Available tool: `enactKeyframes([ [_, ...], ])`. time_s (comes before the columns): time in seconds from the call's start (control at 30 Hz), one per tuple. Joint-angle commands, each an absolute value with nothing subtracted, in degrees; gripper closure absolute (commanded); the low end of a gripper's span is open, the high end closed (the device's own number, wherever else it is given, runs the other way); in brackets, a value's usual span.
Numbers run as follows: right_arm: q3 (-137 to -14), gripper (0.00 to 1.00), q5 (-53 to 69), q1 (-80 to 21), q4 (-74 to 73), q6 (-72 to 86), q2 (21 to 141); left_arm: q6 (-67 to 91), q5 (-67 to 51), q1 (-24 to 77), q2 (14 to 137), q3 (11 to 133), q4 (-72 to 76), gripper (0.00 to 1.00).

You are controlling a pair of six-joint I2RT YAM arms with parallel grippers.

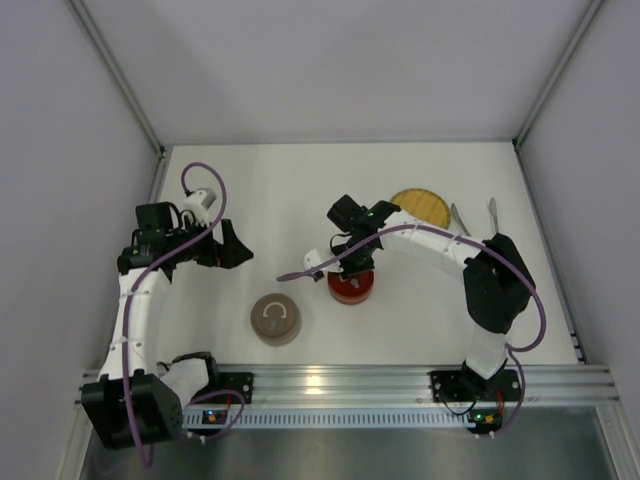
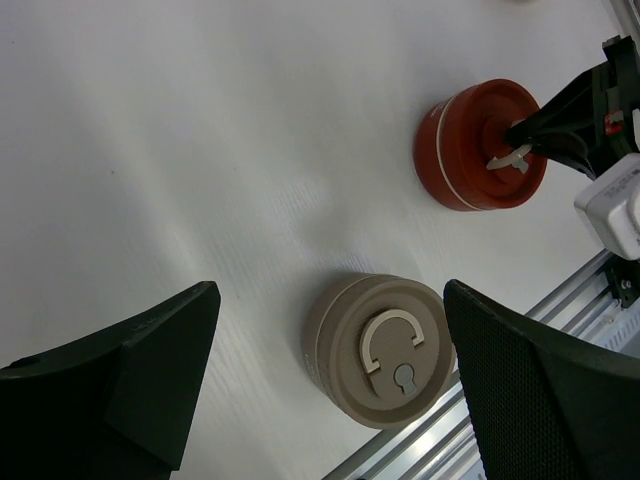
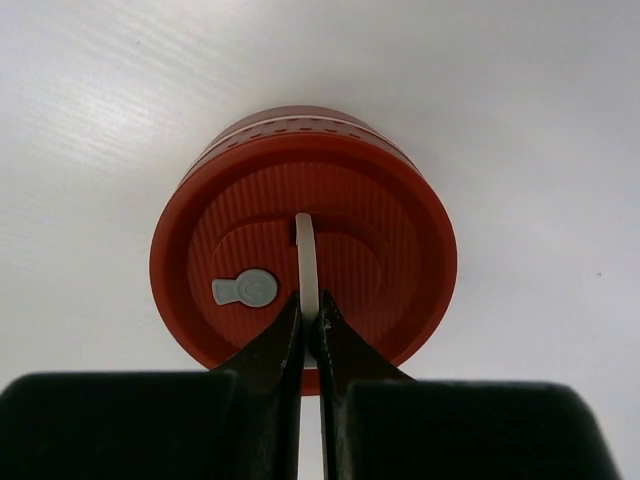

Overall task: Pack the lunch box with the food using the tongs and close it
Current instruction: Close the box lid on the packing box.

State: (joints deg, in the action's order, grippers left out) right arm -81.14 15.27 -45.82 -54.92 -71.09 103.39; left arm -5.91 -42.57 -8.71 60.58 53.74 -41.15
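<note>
The red round lunch box (image 1: pixel 352 290) stands at the table's middle with its lid on (image 3: pixel 390 250). My right gripper (image 1: pixel 350 268) (image 3: pixel 311 306) is directly above it, shut on the lid's upright white handle (image 3: pixel 306 255). The left wrist view shows the same lunch box (image 2: pixel 460 150). My left gripper (image 1: pixel 232 245) (image 2: pixel 330 292) hangs open and empty to the left, above the table. Two silver arm ends of the tongs (image 1: pixel 459 217) lie right of the plate, their join hidden under my right arm. No food shows in any view.
A beige round tin (image 1: pixel 276 319) (image 2: pixel 385 350) with a closed lid stands near the front rail. A yellow plate (image 1: pixel 418 206) lies at the back right. Grey walls enclose the table; an aluminium rail (image 1: pixel 330 383) runs along the near edge.
</note>
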Motion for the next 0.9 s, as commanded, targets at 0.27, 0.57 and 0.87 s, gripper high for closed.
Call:
enactKeyframes([
  [0.27,-61.1,1.00,17.6,-45.4,-36.1,-25.4,98.0,-7.9,-40.4,-9.1,57.0,55.5,-41.0,0.02],
  [0.57,-54.1,1.00,25.4,-47.9,-34.9,-18.6,91.1,-9.7,-39.7,-9.1,57.7,57.6,-42.5,0.02],
  [0.87,-57.4,1.00,26.0,-54.1,-41.9,-24.7,95.6,-11.1,-38.6,-9.1,57.3,59.4,-43.9,0.02],
])
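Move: The right gripper already grips the lid handle of the red packing box, whose middle is about 4 cm straight below. The brown lunch box stands some 19 cm to this hand's left and 9 cm back, its middle about 5 cm lower; the table's near edge runs roughly 18 cm straight back. From the open left hand, the packing box lies about 26 cm right, 3 cm back and 15 cm below. Keep the right fingers shut on the lid handle and first twist the hand nearly 40 degrees clockwise almost on the spot, then draw the packing box about 8 cm back and, later on, 4 cm left, almost level along the table, towards the brown lunch box's right side. Lean the fingertips farther left meanwhile, and lift the open left gripper slightly. ##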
